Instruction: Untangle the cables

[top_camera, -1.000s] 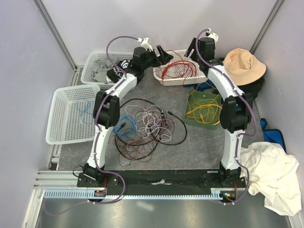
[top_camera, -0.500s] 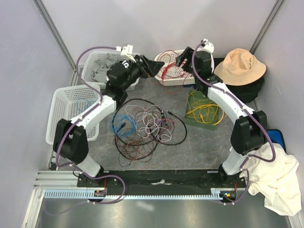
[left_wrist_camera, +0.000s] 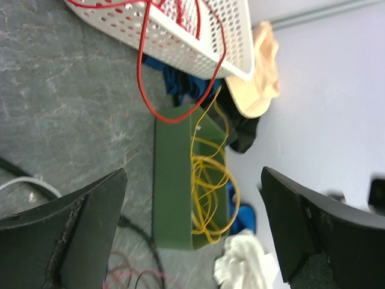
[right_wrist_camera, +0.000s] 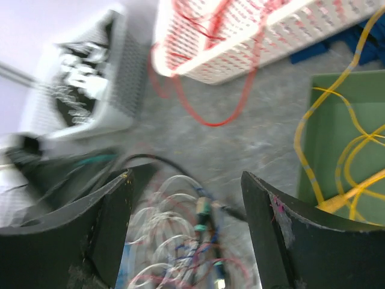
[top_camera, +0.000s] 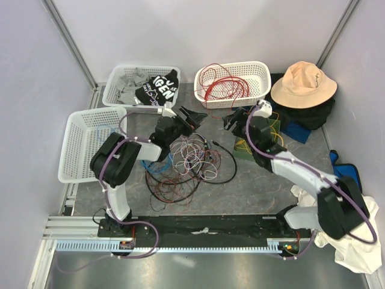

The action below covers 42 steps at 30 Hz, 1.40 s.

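The cables (top_camera: pixel 186 161) lie in a loose knotted heap of white, red, black and blue wires mid-table. They appear blurred below my right gripper (right_wrist_camera: pixel 186 180) as a tangle (right_wrist_camera: pixel 198 241). Both grippers hover over the heap's far edge. My left gripper (top_camera: pixel 194 115) is open and empty. In its wrist view (left_wrist_camera: pixel 192 180) it faces a green box (left_wrist_camera: pixel 171 180) of yellow cable (left_wrist_camera: pixel 210 180). My right gripper (top_camera: pixel 231 120) is open too, with nothing between its fingers. Red cable (top_camera: pixel 225 87) fills the white back basket (top_camera: pixel 261 69), and a loop of it hangs out (left_wrist_camera: pixel 144 90).
A white basket (top_camera: pixel 117 78) with grey and black cloth stands back left. Another white basket (top_camera: pixel 75 150) at the left holds a blue wire. A tan hat (top_camera: pixel 302 84) lies on dark cloth back right. A white cloth (top_camera: pixel 349 229) is at the near right.
Both arms have swung down from the back baskets towards the heap in the middle. The right jaws have narrowed slightly; the left stay wide.
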Available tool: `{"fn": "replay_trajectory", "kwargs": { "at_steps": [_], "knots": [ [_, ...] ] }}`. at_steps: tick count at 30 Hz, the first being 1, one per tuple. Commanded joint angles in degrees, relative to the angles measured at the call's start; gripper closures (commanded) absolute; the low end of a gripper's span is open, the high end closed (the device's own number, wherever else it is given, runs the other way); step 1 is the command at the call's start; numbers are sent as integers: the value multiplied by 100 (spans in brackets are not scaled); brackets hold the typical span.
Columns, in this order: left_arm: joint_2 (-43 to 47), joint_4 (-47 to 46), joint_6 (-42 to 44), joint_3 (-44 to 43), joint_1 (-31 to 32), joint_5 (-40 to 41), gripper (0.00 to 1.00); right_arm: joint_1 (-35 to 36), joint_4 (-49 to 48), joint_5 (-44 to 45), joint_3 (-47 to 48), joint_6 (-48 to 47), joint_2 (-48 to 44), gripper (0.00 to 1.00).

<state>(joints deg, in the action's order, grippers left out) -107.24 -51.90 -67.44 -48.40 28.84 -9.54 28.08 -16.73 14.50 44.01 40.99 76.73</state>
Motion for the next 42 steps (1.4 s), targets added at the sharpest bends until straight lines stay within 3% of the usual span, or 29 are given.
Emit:
{"fn": "replay_trajectory", "kwargs": {
  "at_steps": [1,10,15,21,24,25,28,34,42],
  "knots": [
    [-681,-2155,-1253,-239,-54,286,0,400,-604,456,-542,251,-1106,21],
    [-1870,-2061,-1597,-1241,-54,-30,1,567,714,413,-1246,49,-3329,21],
    [-2257,-1877,-1492,-1566,-36,-22,9,559,1295,352,-938,-284,-3700,21],
    [-2547,-1491,-1272,-2155,-10,-127,26,567,1436,290,-727,-539,-3718,20],
    [-2618,-1490,-1193,-2349,-10,-162,40,567,1410,342,-753,-610,-3657,19],
    [-2635,-1464,-1158,-2419,-10,-206,54,576,1392,343,-771,-636,-3639,20],
    [-2557,-1455,-1061,-2411,-10,-311,79,559,1366,378,-806,-706,-3639,20],
    [-2048,-1358,-815,-2252,-1,-443,97,559,1339,404,-824,-803,-3726,20],
    [-2011,-375,-525,-3394,16,-619,98,567,1392,360,-797,-891,-3937,20]
  ]
}}
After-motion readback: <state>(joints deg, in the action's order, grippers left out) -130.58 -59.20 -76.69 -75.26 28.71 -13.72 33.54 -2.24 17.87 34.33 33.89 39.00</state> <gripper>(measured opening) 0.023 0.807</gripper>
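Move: The red loop hanging over the white basket's near rim lies about 5 cm ahead of the left hand, 9 cm to its right and some 3 cm lower. From that hand the basket's middle is roughly 18 cm ahead and 17 cm right, the green box 5 cm back and 28 cm right, the cable tangle 18 cm back and 3 cm left. From the right hand the loop is about 6 cm ahead, 5 cm left and 8 cm below. Reaching forward and to the right by roughly 10 cm in all, the left hand rolls its left side down about 15 degrees, dips 3 cm, then shuts its wide-open fingers right at the hanging red loop and begins to rise; whether they pinch it can't be told. Meanwhile the right hand, still open, draws back 11 cm from the loop, rising over 8 cm and drifting right, tipping its fingers up. ##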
